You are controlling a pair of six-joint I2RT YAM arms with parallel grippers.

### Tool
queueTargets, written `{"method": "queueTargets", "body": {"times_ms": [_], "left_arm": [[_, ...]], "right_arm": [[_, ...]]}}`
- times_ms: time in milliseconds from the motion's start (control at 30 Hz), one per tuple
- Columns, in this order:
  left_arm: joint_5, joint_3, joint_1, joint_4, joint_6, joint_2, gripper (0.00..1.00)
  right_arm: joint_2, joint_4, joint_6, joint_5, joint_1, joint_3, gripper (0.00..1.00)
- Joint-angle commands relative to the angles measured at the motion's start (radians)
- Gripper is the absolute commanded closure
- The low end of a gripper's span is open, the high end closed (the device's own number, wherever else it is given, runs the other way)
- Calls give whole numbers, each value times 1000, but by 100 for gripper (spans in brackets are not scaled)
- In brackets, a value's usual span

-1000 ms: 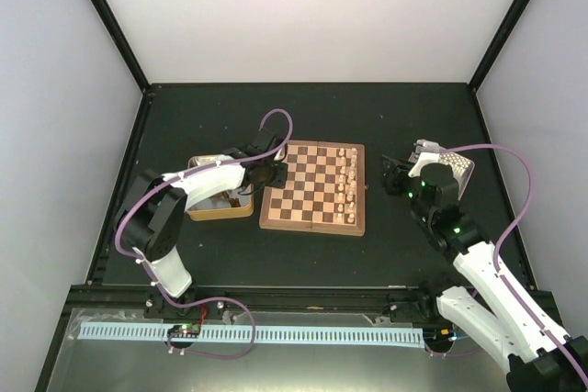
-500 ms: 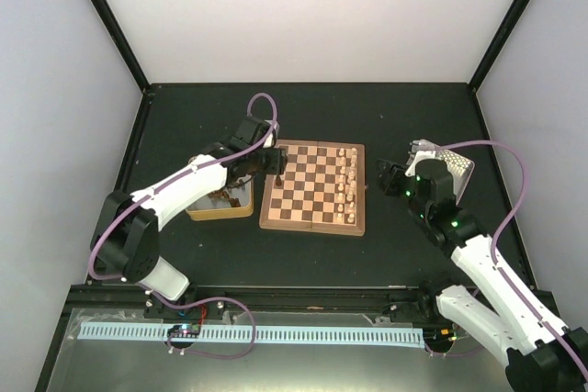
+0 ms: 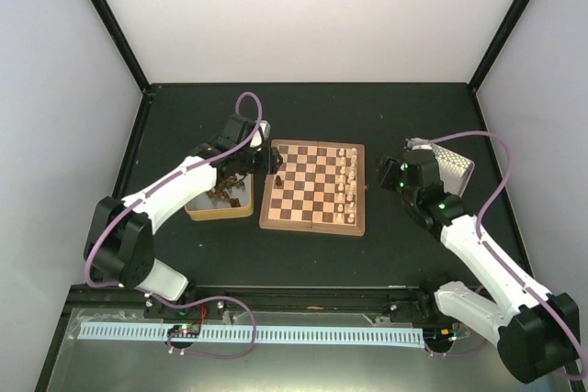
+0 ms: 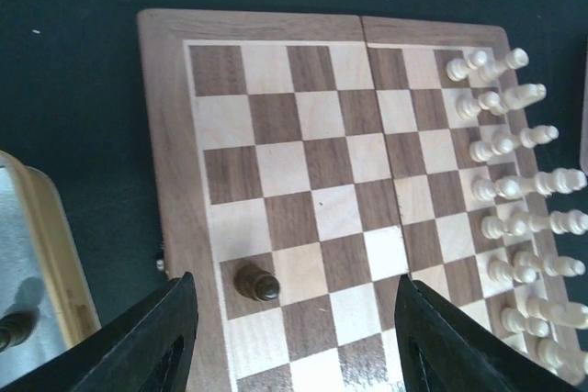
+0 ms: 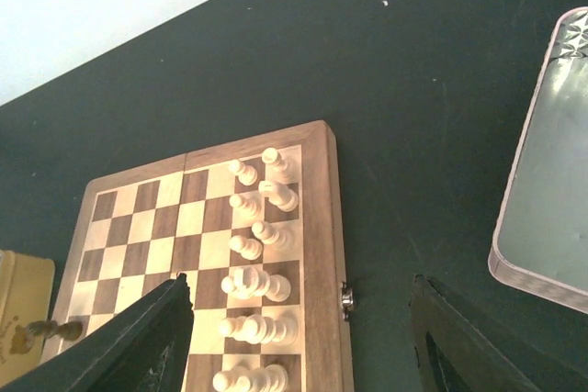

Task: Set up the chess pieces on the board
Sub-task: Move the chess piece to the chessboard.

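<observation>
The board [image 3: 308,192] lies mid-table. Cream chess pieces [image 3: 347,181] stand in two columns along its right side. One dark pawn [image 3: 277,178] stands alone on the board's left column. My left gripper [image 3: 260,161] hovers over the board's left border, open, apart from the pawn. In the left wrist view the left gripper [image 4: 296,319] is empty, the pawn [image 4: 255,283] stands just inside the left finger, and cream pieces [image 4: 514,199] line the right. My right gripper [image 3: 390,176] hangs open just right of the board. In the right wrist view the right gripper [image 5: 299,319] looks down on the cream pieces [image 5: 257,254].
A yellowish tin [image 3: 220,197] with dark pieces inside sits against the board's left side; its rim [image 4: 55,254] and one dark piece [image 4: 11,330] show in the left wrist view. A silvery tray [image 3: 450,167] lies at the right, behind the right arm, and the tray [image 5: 551,190] appears empty.
The left gripper has opened, left the dark pawn standing on the board's left column and drawn back towards the far left. The right gripper has shifted slightly.
</observation>
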Motion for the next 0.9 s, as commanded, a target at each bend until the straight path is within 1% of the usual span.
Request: {"method": "queueTargets", "body": {"times_ms": [0,233,400,533,600,700,867], "left_arm": [[96,5,4,6,32,22,41],[116,11,0,-30,75,87,46],[131,20,-15,-22,81,129,49],[92,32,-32,-37,67,185,52],[46,72,-39,-76,56,220,55],[6,107,-41,-96,35,264,61],[-33,145,-43,-112,23,300,78]], "right_arm": [[41,90,12,54,-10,19,34],[155,192,47,117,-10,20,36],[237,242,49,137,-8,41,36],[267,230,44,135,-10,63,36],[274,228,38,121,-10,67,36],[294,225,6,78,-10,83,36],[338,192,-30,37,-9,127,37]]}}
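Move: The dark chess piece stands on the board's leftmost column, roughly 10 cm below the left hand and 2 cm to its right, neither ahead nor back. The white pieces stand level with it, some 15 cm farther right; the tray of dark pieces lies about 13 cm to the left of the dark piece and 2 cm nearer the base. From the right hand, the dark piece lies about 25 cm left, 4 cm ahead and 14 cm below. Down to the dark piece already standing on the board comes the empty left hand, sinking about 9 cm with a 2 cm drift to the right; its fingers tip some 15 degrees more downward and narrow from wide open to about half that gap, one on each side of the piece. Meanwhile the empty right hand slides about 6 cm forward beside the board's right edge, dipping before rising slightly. ##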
